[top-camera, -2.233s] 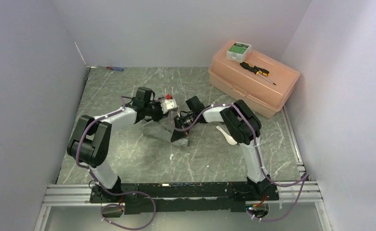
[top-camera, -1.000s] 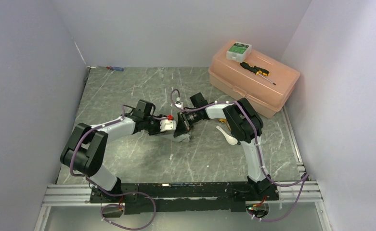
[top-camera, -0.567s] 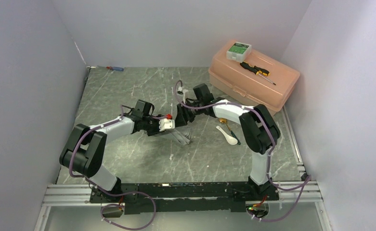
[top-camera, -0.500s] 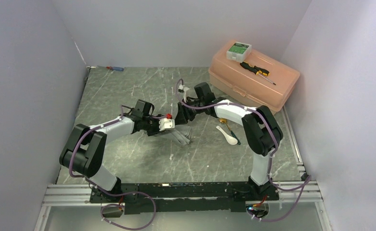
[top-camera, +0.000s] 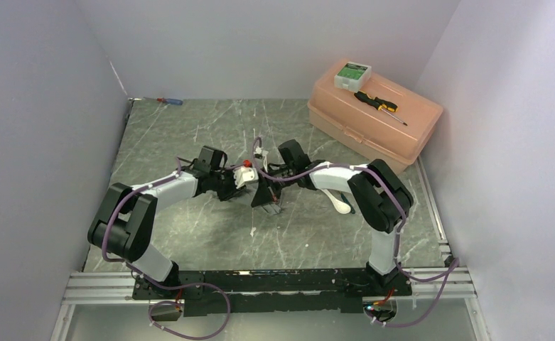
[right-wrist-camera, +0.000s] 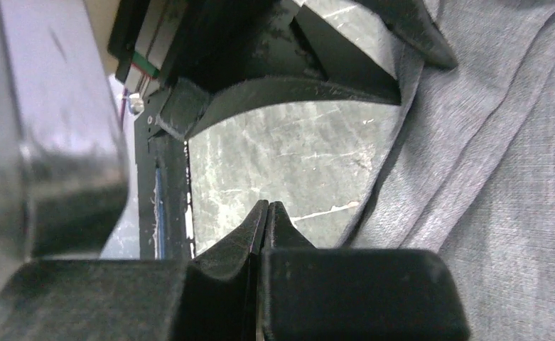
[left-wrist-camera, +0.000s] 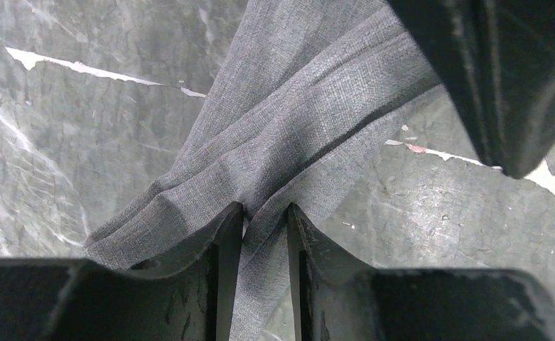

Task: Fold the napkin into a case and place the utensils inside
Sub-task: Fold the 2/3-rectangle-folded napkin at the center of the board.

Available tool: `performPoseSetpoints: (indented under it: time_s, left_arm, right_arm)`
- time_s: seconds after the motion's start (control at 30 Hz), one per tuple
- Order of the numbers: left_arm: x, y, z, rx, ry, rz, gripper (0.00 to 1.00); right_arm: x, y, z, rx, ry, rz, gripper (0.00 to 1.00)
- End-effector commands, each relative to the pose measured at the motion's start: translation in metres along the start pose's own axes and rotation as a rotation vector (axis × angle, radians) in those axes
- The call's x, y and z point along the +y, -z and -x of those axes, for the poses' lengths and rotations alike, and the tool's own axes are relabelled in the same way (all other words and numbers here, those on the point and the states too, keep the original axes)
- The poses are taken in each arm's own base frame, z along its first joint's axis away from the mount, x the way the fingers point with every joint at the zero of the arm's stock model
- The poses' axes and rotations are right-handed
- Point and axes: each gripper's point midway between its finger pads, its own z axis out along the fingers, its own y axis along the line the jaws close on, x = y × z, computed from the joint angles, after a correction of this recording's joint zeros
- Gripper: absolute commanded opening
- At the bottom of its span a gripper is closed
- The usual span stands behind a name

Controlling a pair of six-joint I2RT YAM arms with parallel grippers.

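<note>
The grey napkin [left-wrist-camera: 310,121] lies bunched in long folds on the marbled table. My left gripper [left-wrist-camera: 265,213] is part open around one fold at its near end. In the top view most of the napkin [top-camera: 271,207] is hidden under the two wrists. The left gripper [top-camera: 253,186] and right gripper [top-camera: 266,195] nearly touch there. My right gripper [right-wrist-camera: 266,209] is shut with nothing between its fingers, just left of the napkin [right-wrist-camera: 502,163]. The white spoon [top-camera: 342,206] lies on the table beside the right forearm. The gold spoon is hidden but for its dark handle.
A peach plastic box [top-camera: 402,135] stands at the back right, with a black-and-yellow screwdriver [top-camera: 379,105] and a small white-and-green box [top-camera: 352,73] on its lid. A red-and-blue screwdriver [top-camera: 169,101] lies at the back left by the wall.
My right gripper let the napkin go and swung away behind it, then came back higher than before, shut and empty. The left gripper stayed part open and moved down slightly.
</note>
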Motion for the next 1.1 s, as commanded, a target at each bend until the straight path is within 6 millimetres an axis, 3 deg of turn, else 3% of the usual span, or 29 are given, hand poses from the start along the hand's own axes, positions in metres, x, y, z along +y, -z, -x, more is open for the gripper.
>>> performPoseSetpoints:
  time_s: [0.0,0.2,0.3,0.37,0.57,0.7,0.93,0.97,1.03,1.07]
  left_arm:
    - [0.015,0.003,0.014,-0.027,0.072,0.043,0.34]
    - [0.016,0.001,0.010,-0.016,0.118,0.043,0.32]
    - [0.015,0.000,0.008,-0.010,0.132,0.039,0.32]
    - [0.015,-0.001,0.008,-0.010,0.139,0.037,0.32]
    - [0.017,-0.004,0.007,-0.009,0.144,0.035,0.32]
    - [0.018,-0.005,0.006,-0.003,0.157,0.035,0.32]
    - [0.018,-0.006,0.002,0.008,0.188,0.035,0.31]
    - [0.019,-0.006,0.001,0.011,0.188,0.036,0.31]
    - [0.020,-0.006,-0.001,0.019,0.194,0.042,0.30]
    - [0.021,-0.006,-0.002,0.023,0.203,0.044,0.30]
  right_arm:
    - [0.012,0.001,0.004,-0.020,0.077,0.074,0.00]
    - [0.004,0.017,-0.012,0.011,0.108,-0.073,0.00]
    - [-0.004,0.032,-0.020,-0.007,0.115,-0.212,0.24]
    - [-0.006,0.045,-0.013,-0.049,0.141,-0.306,0.32]
    - [-0.009,0.063,-0.007,-0.098,0.200,-0.424,0.33]
    - [-0.025,0.074,-0.011,-0.097,0.187,-0.536,0.33]
    - [-0.024,0.068,-0.013,-0.101,0.182,-0.511,0.41]
    - [-0.023,0.066,-0.013,-0.105,0.185,-0.501,0.45]
    - [-0.020,0.063,-0.015,-0.108,0.193,-0.480,0.68]
    - [-0.021,0.062,-0.016,-0.107,0.191,-0.476,0.97]
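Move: The napkin's free right end lies about 5 cm to the right of the right hand, some 1 cm ahead and 6 cm below its shut, empty fingers. The stretch the left fingers already pinch is about 6 cm to the right hand's left, 5 cm ahead and 5 cm lower; the white spoon is roughly 22 cm to its right, 3 cm ahead and 7 cm below. From the left hand the free end is about 10 cm right, 4 cm back and 2 cm lower. Over the napkin's free end the right hand draws away from the left gripper, about 7 cm to the right. It first dips and eases back a little, then comes forward, rising and sinking again, while it turns some 30 degrees so the fingers point more steeply down and open well over half. The left fingers keep their pinch, turning slightly counter-clockwise as they settle about 1 cm down. ##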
